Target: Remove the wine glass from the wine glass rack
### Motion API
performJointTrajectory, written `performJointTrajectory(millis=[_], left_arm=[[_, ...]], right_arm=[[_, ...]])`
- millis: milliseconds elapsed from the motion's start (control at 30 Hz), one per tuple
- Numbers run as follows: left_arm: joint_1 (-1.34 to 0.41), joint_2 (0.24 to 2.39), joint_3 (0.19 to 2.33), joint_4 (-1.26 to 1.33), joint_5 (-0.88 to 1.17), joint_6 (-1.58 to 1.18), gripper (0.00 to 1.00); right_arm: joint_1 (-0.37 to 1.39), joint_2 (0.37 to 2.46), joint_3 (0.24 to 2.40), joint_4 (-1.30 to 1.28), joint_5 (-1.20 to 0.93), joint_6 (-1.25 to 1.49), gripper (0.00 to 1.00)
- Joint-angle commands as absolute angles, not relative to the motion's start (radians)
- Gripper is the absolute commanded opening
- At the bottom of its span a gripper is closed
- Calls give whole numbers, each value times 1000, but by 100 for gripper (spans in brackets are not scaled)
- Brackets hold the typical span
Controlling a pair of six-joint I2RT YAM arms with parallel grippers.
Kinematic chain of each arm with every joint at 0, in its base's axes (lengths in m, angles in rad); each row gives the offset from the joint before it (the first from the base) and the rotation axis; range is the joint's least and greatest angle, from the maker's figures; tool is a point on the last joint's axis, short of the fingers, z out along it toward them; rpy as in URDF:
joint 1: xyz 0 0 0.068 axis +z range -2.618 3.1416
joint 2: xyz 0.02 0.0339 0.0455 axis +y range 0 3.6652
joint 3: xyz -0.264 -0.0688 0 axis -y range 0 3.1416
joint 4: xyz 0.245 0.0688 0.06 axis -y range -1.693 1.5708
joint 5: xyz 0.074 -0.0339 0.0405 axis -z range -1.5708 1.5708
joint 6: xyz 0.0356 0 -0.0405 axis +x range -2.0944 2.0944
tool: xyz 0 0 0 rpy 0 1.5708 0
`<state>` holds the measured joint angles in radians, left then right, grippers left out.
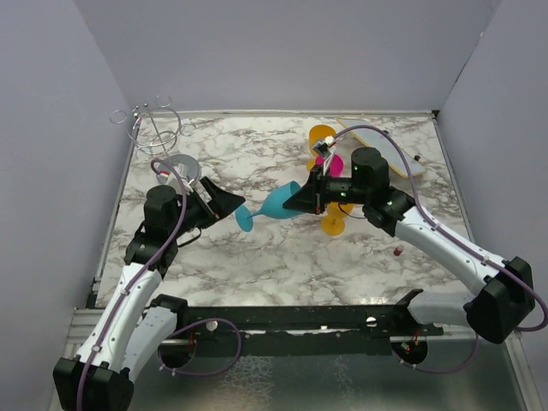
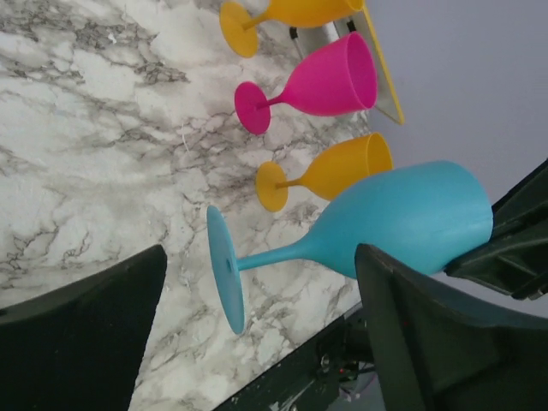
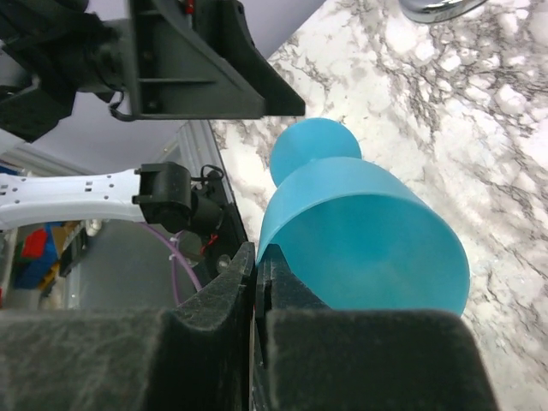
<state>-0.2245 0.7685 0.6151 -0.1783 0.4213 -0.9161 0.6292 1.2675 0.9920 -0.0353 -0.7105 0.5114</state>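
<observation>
A blue wine glass (image 1: pixel 272 205) hangs on its side above the marble table, its foot toward the left arm. My right gripper (image 1: pixel 301 199) is shut on the bowl's rim; in the right wrist view its fingers (image 3: pixel 261 253) pinch the wall of the blue bowl (image 3: pixel 368 248). My left gripper (image 1: pixel 229 204) is open. In the left wrist view its jaws (image 2: pixel 261 257) stand wide on either side of the glass's (image 2: pixel 402 218) foot and stem, not gripping it. The silver wire wine glass rack (image 1: pixel 154 128) stands at the far left corner, with nothing hanging on its hoops.
Two orange glasses (image 1: pixel 322 137) (image 1: pixel 334 221) and a pink one (image 1: pixel 329 163) stand on the table behind and beside the right gripper. A yellow-rimmed tray (image 1: pixel 390 152) lies at the far right. A small red object (image 1: pixel 398 251) sits near the right arm. Grey walls enclose three sides.
</observation>
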Motion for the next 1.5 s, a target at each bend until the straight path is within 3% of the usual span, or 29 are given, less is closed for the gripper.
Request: performJointTrajectory(millis=[0, 333, 700, 1067, 1467], left_arm=[[-222, 705, 703, -216, 384, -813, 99], [-222, 657, 852, -385, 4, -573, 99], [-222, 736, 829, -316, 25, -594, 99], [-222, 688, 836, -366, 0, -548, 99], [-222, 676, 860, -419, -17, -495, 99]], right_arm=[[635, 1174, 1065, -189, -632, 381, 1], [635, 1022, 1179, -801, -563, 114, 1], [634, 983, 1201, -1185, -205, 277, 1], [635, 1047, 1156, -1180, 119, 405, 2], [646, 1164, 1058, -1021, 91, 407, 4]])
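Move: The right hand holds the blue wine glass sideways by its rim, foot to the left. Its standing place on the table is about 22 cm right, 5 cm back and 19 cm below. The front orange glass stands some 15 cm right and 5 cm ahead of that hand, the pink glass 12 cm right and 15 cm ahead. The red bottle lies about 13 cm right of the standing place and 2 cm beyond. From the left hand, already off the foot, that place is roughly 36 cm right, 9 cm back, 15 cm down. Rising briefly and drawing back, the right hand sweeps some 19 cm right, then sinks to about 11 cm below its start, coming slightly forward again. Its fingers roll down some 55 degrees and turn clockwise, standing the blue glass up in front of the orange one, rim still pinched. The left hand opens fully and withdraws up and left. ##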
